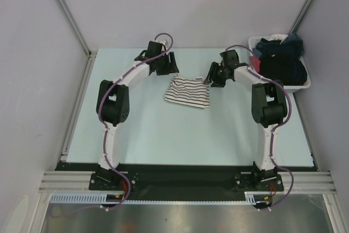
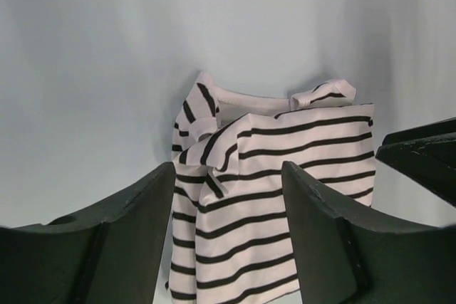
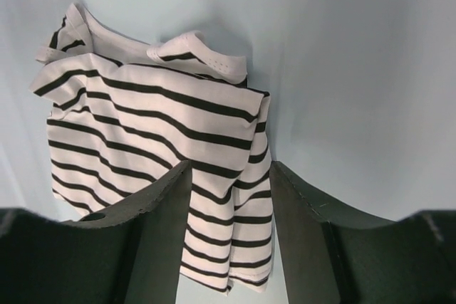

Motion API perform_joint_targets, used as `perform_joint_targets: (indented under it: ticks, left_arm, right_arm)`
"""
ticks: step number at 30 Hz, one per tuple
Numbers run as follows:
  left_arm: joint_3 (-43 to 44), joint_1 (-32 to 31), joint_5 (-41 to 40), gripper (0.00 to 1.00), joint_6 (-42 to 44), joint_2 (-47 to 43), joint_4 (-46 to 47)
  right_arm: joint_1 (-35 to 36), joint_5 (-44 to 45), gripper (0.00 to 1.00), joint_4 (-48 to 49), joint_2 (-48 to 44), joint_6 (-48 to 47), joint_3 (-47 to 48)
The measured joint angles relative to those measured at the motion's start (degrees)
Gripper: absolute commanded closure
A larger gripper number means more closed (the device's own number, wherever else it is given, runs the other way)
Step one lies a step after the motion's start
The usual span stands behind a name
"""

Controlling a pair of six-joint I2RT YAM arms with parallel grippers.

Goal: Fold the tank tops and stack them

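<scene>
A white tank top with thin black stripes [image 1: 188, 92] lies folded into a small rectangle on the pale table, at mid-depth. My left gripper [image 1: 168, 70] hovers at its far left corner, open, and the striped cloth [image 2: 274, 176] shows through the gap between the fingers [image 2: 228, 176] without being pinched. At the far right corner my right gripper [image 1: 211, 81] also stands open [image 3: 231, 172] over the cloth's edge [image 3: 157, 112]. Straps and neckline lie at the far end of the fold. I cannot pick out a plain black top.
A white basket [image 1: 303, 83] at the back right holds a heap of dark garments [image 1: 278, 61]. Grey walls close in the table on the left, back and right. The pale tabletop [image 1: 180, 135] runs from the shirt to the arm bases.
</scene>
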Motion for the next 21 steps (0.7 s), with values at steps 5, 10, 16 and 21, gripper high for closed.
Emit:
perform_joint_targets:
  ticks: [5, 10, 16, 21]
  left_arm:
    - [7.8, -0.5, 0.1, 0.46, -0.1, 6.1, -3.1]
    - [10.6, -0.6, -0.2, 0.6, -0.7, 10.1, -6.3]
    - [10.6, -0.6, 0.1, 0.82, -1.3, 11.7, -8.1]
    - [10.6, -0.2, 1.0, 0.98, -1.9, 11.8, -8.0]
  right_arm:
    - [0.0, -0.3, 0.48, 0.0, 0.9, 0.0, 1.1]
    - [0.0, -0.3, 0.54, -0.2, 2.1, 0.0, 1.1]
    - [0.0, -0.6, 0.62, -0.2, 3.4, 0.1, 1.1]
    - [0.0, -0.7, 0.86, -0.1, 3.8, 0.3, 1.1]
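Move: The left hand hangs open over the folded tank top's far left corner, which is about 7 cm below and 1 cm to the right. The tank top's middle lies some 6 cm back and 7 cm to the right, 8 cm down. The far right corner is about 3 cm below the right hand, straight under it; from there the tank top's middle is 2 cm back and 8 cm left, and the laundry basket about 11 cm ahead and 32 cm right. The left fingers close on the bunched cloth at the tank top's far left corner, after a small reach forward and right that turns into a drop of about 6 cm, the wrist tipping some 10 degrees further down. The right hand sinks about 2.5 cm almost straight down and draws its fingers nearly shut around the far right edge. ##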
